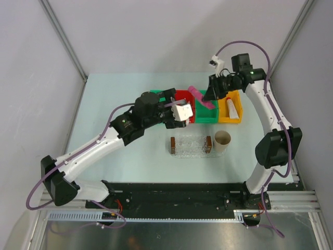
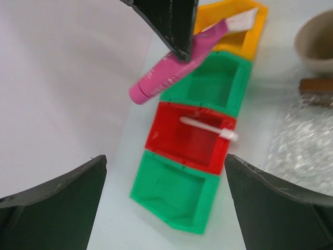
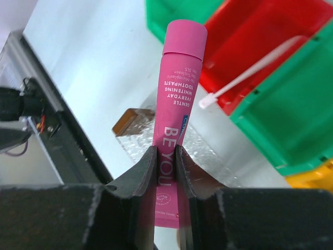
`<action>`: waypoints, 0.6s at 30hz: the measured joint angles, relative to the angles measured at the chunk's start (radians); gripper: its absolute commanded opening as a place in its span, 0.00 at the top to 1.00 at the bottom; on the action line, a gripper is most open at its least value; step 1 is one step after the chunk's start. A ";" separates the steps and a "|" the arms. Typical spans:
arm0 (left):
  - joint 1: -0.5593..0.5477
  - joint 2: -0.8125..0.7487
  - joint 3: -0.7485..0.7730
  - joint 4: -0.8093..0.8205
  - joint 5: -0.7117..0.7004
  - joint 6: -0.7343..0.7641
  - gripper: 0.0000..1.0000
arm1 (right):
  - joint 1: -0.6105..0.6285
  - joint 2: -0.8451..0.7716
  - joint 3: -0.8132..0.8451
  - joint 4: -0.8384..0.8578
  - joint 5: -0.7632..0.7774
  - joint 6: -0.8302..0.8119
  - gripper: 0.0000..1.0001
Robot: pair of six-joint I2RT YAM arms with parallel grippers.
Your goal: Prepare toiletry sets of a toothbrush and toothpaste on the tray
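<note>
My right gripper [image 3: 165, 151] is shut on the flat end of the magenta toothpaste [image 3: 177, 94], and its cap end points away from the fingers. From above, the toothpaste [image 1: 196, 94] hangs in the air over the row of bins, held by the right gripper [image 1: 209, 97]. The white toothbrush [image 2: 208, 127] lies across the red bin [image 2: 177, 140], also seen as a thin toothbrush [image 3: 250, 70] in the right wrist view. My left gripper [image 2: 164, 159] stands wide open above the bins with nothing between its fingers; it [image 1: 182, 112] hovers near the red bin. The clear tray [image 1: 190, 145] sits nearer the arms' bases.
Two green bins [image 2: 171, 192] [image 2: 218, 83] flank the red one. A yellow bin [image 1: 231, 107] with a white item stands at the right end. A beige cup [image 1: 222, 139] stands right of the tray. The tray has brown handles [image 3: 132, 120].
</note>
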State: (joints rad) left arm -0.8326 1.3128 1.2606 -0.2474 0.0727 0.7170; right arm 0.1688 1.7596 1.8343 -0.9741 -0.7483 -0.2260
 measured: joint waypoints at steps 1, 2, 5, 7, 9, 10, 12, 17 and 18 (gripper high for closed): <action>-0.007 0.000 0.000 0.000 -0.018 0.032 0.00 | 0.012 0.000 -0.002 -0.008 -0.011 -0.009 0.89; -0.018 0.001 0.000 0.000 -0.040 0.077 0.00 | 0.027 0.000 -0.003 -0.019 -0.026 -0.017 0.89; -0.039 0.007 0.005 -0.002 -0.093 0.183 0.00 | 0.053 0.000 -0.003 -0.048 -0.060 -0.039 0.89; -0.050 0.016 0.010 -0.001 -0.113 0.244 0.00 | 0.063 0.000 -0.003 -0.069 -0.079 -0.058 0.89; -0.060 0.024 0.011 -0.001 -0.126 0.296 0.00 | 0.068 0.000 -0.003 -0.093 -0.090 -0.075 0.89; -0.066 0.029 0.011 -0.001 -0.131 0.322 0.00 | 0.071 0.000 -0.003 -0.104 -0.095 -0.083 0.89; -0.075 0.039 0.011 -0.002 -0.139 0.358 0.00 | 0.077 0.000 -0.003 -0.131 -0.105 -0.103 0.89; -0.103 0.065 0.011 -0.011 -0.140 0.406 0.00 | 0.086 0.016 0.003 -0.193 -0.143 -0.141 0.89; -0.108 0.069 0.011 -0.017 -0.138 0.410 0.00 | 0.089 0.022 0.007 -0.203 -0.150 -0.148 0.89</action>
State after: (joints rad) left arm -0.9409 1.3815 1.2716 -0.2646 -0.0654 1.1271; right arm 0.2577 1.7817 1.8416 -1.1770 -0.8986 -0.3737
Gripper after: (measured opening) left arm 0.996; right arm 0.214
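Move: The right hand has the toothpaste pinched; the open left gripper waits about 14 cm to its left, 6 cm nearer the base and some 5 cm higher. From the left hand, the tube's middle is roughly 11 cm to the right, 6 cm ahead and 5 cm below. From the right hand, on the table about 18 cm down, the red bin is some 10 cm left and 9 ahead, the green bin 2 cm right and 9 ahead, the clear tray 6 cm left and 14 back. The right fingers keep their pinch on the toothpaste and carry it back about 6 cm and left about 4 towards the open left gripper, swinging some 15 degrees counter-clockwise. The left hand eases about 2 cm right to meet it, finally dipping slightly, and rolls some 25 degrees about its own finger line, clockwise looking out along the fingers, jaws staying wide open without touching the tube. ##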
